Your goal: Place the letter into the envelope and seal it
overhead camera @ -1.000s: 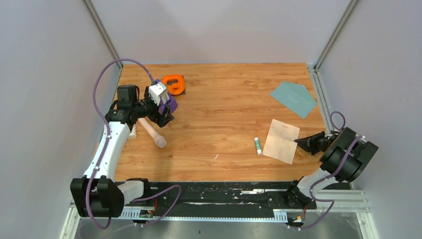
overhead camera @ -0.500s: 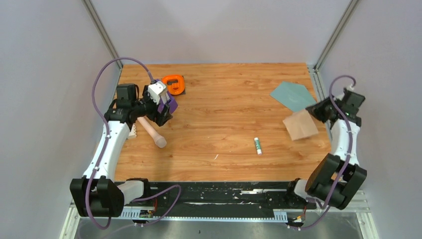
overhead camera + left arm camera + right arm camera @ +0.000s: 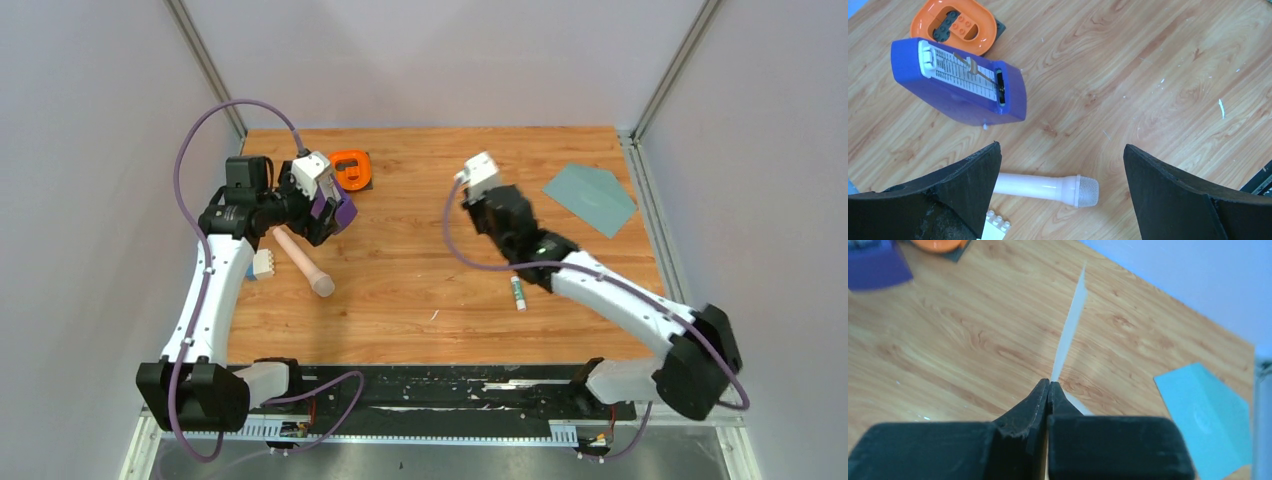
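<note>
My right gripper (image 3: 1049, 382) is shut on the letter (image 3: 1070, 325), a thin pale sheet that the right wrist view shows edge-on, rising from between the closed jaws. In the top view this gripper (image 3: 478, 200) hangs over the middle of the table and the letter is hidden by the arm. The grey-teal envelope (image 3: 590, 198) lies flat at the back right, apart from the gripper, and shows at the right edge of the right wrist view (image 3: 1208, 415). My left gripper (image 3: 1060, 147) stands wide open over the left side of the table (image 3: 318, 228), holding nothing.
A white toy microphone (image 3: 1048, 186) lies under the left jaws. A purple metronome (image 3: 960, 85) and an orange holder (image 3: 350, 168) sit behind it. A white brick (image 3: 263, 264) rests at the left edge. A glue stick (image 3: 518, 292) lies under the right forearm.
The right arm has picked up the letter at the right edge, then swung left and forward to the table's middle with it. The left arm shifted only slightly.
</note>
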Robot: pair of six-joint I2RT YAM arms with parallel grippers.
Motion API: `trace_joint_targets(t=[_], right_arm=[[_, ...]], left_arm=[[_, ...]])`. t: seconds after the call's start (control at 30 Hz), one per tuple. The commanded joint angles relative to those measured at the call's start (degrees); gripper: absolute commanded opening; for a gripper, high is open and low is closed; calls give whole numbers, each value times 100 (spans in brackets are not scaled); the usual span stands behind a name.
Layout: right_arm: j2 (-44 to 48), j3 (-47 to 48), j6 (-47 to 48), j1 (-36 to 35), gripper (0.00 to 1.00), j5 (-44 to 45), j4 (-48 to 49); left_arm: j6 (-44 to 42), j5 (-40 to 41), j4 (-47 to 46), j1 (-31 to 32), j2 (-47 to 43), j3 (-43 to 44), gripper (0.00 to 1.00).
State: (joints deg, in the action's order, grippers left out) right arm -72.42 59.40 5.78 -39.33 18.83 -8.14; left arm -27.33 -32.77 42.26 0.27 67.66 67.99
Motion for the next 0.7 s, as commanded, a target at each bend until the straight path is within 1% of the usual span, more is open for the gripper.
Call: trace_joint_targets(t=[0.0,0.07,0.1,0.23,0.37,0.43,0.47,0.5,0.53,0.57,0.63,0.67], right_arm=[[-999,-682,2864,-1311,0,1939,2272],[-1670,-857,3629,-1788,0,2206,3115],[-1971,-912,3839,-1957,0,2259,3435],[-3016,-939,3998,-2506,0,2186,4041],[-3504,-923,3777,-2902,0,1987,4046],[-3528,-836,3330,-3042,0,1834,3620],[-3525,-732,2998,-3105,3,1714,3219],[-3529,-502,2602,-3159,14,1508,2653],[-3544,-326,2276,-3205,30,1320,2188],[-3568,-186,1996,-3256,43,1223,1822],[-3526,-116,1787,-3400,62,1267,1657],[-3389,-127,1719,-3478,69,1268,1645]], left_arm=[[32,269,229,-10,-108,232,100],[53,346,264,-10,-116,229,100],[66,376,273,-10,-107,227,100],[68,424,348,-10,-23,186,100],[-39,397,521,-10,102,172,100],[-48,375,555,-3,148,171,100],[-50,354,560,-2,181,167,100],[-41,283,567,3,197,165,100],[-54,211,570,33,231,148,100],[-62,184,568,84,248,123,100],[-84,194,542,221,303,68,100],[-94,276,522,272,347,45,100]])
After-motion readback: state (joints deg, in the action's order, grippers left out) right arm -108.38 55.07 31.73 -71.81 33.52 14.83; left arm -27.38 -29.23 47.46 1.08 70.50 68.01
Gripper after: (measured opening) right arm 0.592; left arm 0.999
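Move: The right hand holds the letter by its edge. The bare patch of table where it is taken lies about 12 cm to its left, 2 cm back and some 23 cm below. The glue stick is 11 cm back and 8 cm to the right of the hand, the purple metronome roughly 33 cm to its left and 8 cm ahead, both on the table. From the idle left hand, that bare patch is about 21 cm to the right, 1 cm ahead and 22 cm below. Swooping down about 20 cm and left some 17 cm, while drawing back about 10 cm, the right hand brings the pinched letter down to the middle of the table. The wrist rolls its left side down about 40 degrees and swings counter-clockwise about 30. Near the table the fingers open past halfway and let go, still drifting back and left. The open left hand sinks about 3 cm. ##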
